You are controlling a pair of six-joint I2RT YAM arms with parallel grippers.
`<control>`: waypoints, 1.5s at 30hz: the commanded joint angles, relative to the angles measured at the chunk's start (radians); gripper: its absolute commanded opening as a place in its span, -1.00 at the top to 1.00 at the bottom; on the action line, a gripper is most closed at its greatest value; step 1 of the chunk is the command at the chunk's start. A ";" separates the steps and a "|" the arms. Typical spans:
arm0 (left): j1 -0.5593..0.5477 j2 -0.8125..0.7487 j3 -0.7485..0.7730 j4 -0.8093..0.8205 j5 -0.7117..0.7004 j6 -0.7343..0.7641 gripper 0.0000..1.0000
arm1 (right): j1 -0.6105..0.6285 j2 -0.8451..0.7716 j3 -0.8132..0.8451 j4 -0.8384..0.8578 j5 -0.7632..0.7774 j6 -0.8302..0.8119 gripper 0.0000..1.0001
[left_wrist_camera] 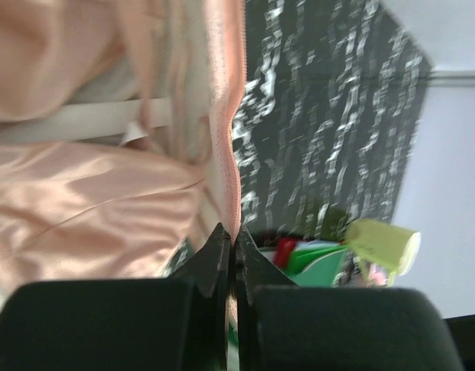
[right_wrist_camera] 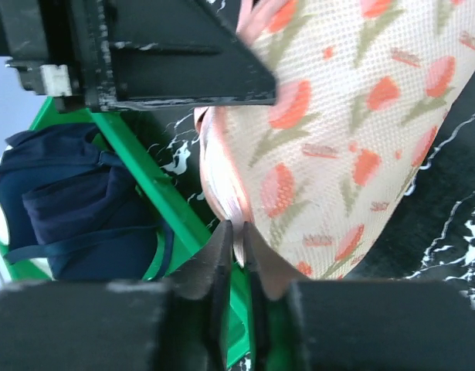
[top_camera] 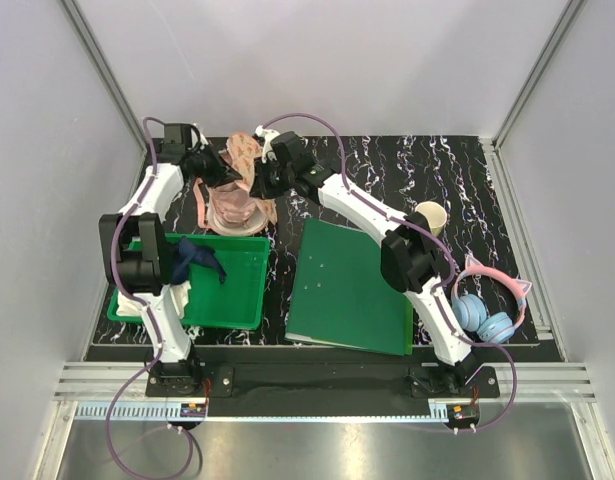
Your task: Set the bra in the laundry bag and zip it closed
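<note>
The laundry bag (top_camera: 245, 150) is at the back of the table, held open between both grippers. Its printed outside fills the right wrist view (right_wrist_camera: 337, 116), and its pink zipper rim runs down the left wrist view (left_wrist_camera: 225, 116). The shiny salmon bra (top_camera: 232, 208) lies inside the bag's lower half and shows in the left wrist view (left_wrist_camera: 90, 209). A thin pink strap (top_camera: 200, 200) hangs out to the left. My left gripper (top_camera: 212, 168) (left_wrist_camera: 231, 232) is shut on the zipper rim. My right gripper (top_camera: 259, 180) (right_wrist_camera: 239, 228) is shut on the opposite rim.
A green plastic bin (top_camera: 237, 290) (right_wrist_camera: 144, 185) holding a dark blue cloth (top_camera: 197, 258) (right_wrist_camera: 59, 201) and a white cloth (top_camera: 127, 305) stands at the front left. A green board (top_camera: 352, 285) lies in the middle. A paper cup (top_camera: 430, 215) and pink-blue headphones (top_camera: 487, 305) are on the right.
</note>
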 commanded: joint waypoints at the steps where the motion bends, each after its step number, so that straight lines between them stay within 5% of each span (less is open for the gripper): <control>1: 0.027 -0.095 -0.005 -0.086 -0.043 0.157 1.00 | 0.010 -0.051 0.017 0.041 -0.058 0.037 0.53; 6: 0.059 -0.098 0.018 -0.191 -0.123 0.267 1.00 | 0.007 -0.046 0.011 0.039 -0.015 0.046 -0.12; 10: 0.092 -0.071 0.045 -0.267 -0.177 0.356 1.00 | -0.018 0.007 0.025 0.033 0.034 0.087 -0.32; 22: 0.121 0.145 0.211 -0.429 -0.404 0.491 0.55 | -0.070 0.161 0.198 -0.069 -0.082 0.193 -0.50; 26: 0.135 0.138 0.257 -0.429 -0.399 0.488 -0.18 | -0.073 0.165 0.173 -0.069 -0.100 0.201 -0.52; 30: 0.168 0.133 0.279 -0.408 -0.280 0.495 -0.54 | -0.076 0.175 0.170 -0.071 -0.128 0.207 -0.53; 45: 0.227 0.349 0.394 -0.376 0.084 0.479 -0.64 | -0.107 0.190 0.180 -0.071 -0.140 0.215 -0.56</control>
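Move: The bra-filled half of the laundry bag, where the raised flap is to lie, sits about 5 cm back from the left hand and some 12 cm below it. From the right hand it lies 4 cm back, 5 cm left and 12 cm down. The bag's pink strap is about 9 cm left and 5 cm back of the left hand, the green tray's middle about 25 cm back and 11 cm left, and the navy cloth some 19 cm back, 11 cm left. Left hand draws the bag flap some 15 cm left and down, releasing it; right releases, sinking about 5 cm. ##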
